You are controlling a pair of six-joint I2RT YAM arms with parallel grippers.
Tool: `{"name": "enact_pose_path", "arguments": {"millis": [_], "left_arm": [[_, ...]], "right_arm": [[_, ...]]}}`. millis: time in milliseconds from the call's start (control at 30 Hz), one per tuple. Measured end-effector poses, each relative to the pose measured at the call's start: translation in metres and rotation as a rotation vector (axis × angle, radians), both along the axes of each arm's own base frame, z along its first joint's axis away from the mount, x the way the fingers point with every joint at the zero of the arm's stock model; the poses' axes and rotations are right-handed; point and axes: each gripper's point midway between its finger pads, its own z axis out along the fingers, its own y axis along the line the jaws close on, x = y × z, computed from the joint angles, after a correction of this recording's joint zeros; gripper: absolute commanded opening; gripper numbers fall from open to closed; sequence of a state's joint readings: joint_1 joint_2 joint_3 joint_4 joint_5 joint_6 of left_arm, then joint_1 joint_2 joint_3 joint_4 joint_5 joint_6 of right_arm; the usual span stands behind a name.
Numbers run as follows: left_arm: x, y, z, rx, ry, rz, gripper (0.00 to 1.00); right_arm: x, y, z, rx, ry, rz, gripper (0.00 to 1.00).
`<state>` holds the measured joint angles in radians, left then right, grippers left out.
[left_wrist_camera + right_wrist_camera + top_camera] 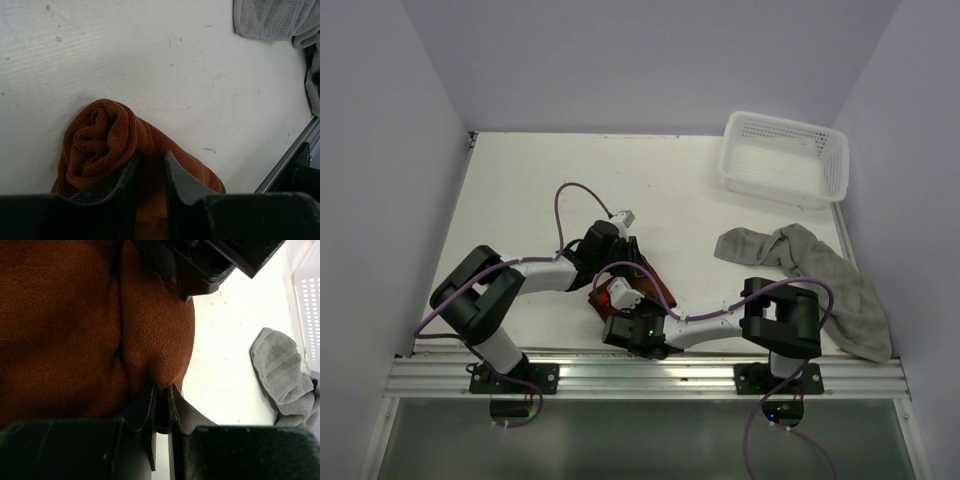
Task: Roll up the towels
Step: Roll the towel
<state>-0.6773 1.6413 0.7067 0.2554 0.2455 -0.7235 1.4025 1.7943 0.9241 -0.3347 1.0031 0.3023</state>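
The rust-brown towel (656, 287) lies near the table's front middle, between my two grippers. In the left wrist view its far end (100, 140) is curled into a loose roll. My left gripper (150, 162) is part open over it just behind that roll. My right gripper (162, 390) is shut on the towel's edge (155, 340), its jaws nearly touching, with cloth pinched between them. From above, the left gripper (626, 252) sits at the towel's far side and the right gripper (632, 288) at its near side. The grey towel (820, 275) lies crumpled and unrolled at the right.
A white mesh basket (785, 158) stands at the back right corner. The grey towel (270, 20) reaches the table's right edge. A metal rail (640, 375) runs along the front edge. Purple cables loop over both arms. The left gripper's body (200, 265) is close above the right gripper.
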Motion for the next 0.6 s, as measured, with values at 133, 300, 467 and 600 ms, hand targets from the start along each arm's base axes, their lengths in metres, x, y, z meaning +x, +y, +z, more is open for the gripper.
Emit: {"name": "enact_pose_path", "arguments": {"millis": [133, 300, 467, 600], "left_arm": [[0.001, -0.001, -0.002, -0.005, -0.007, 0.003, 0.29], [0.003, -0.001, -0.003, -0.011, -0.008, 0.01, 0.29], [0.003, -0.001, -0.003, -0.014, -0.004, 0.016, 0.29], [0.003, -0.001, -0.003, -0.014, -0.005, 0.017, 0.29]], "right_arm": [[0.0, 0.001, 0.001, 0.018, 0.002, -0.007, 0.26], [-0.003, -0.004, 0.013, 0.107, 0.022, -0.015, 0.4], [-0.001, -0.004, 0.043, 0.267, 0.039, -0.027, 0.48], [-0.002, 0.002, 0.066, 0.408, 0.067, -0.023, 0.51]]}}
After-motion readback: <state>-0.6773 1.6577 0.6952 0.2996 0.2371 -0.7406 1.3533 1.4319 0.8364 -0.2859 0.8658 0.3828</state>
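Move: The right gripper is pinching the near end of the brown towel's rolled edge; the roll's middle is about 4 cm ahead of it, 4 cm to its left and barely below. The flat remainder lies some 11 cm left, about 1 cm back and 2 cm lower. The grey towel's nearest end is roughly 20 cm right, 13 cm ahead and 3 cm below. The left gripper is in the roll near its far end, with the roll's middle about 4 cm back and 6 cm right of it. Open the right fingers to about half to let go of the roll's near end, then lift the right gripper nearly straight up off the brown towel by about 7 cm, rolling the hand some 25 degrees so its left side rises. Keep the left gripper where it is, its fingers unmoved on the roll near the far end. ##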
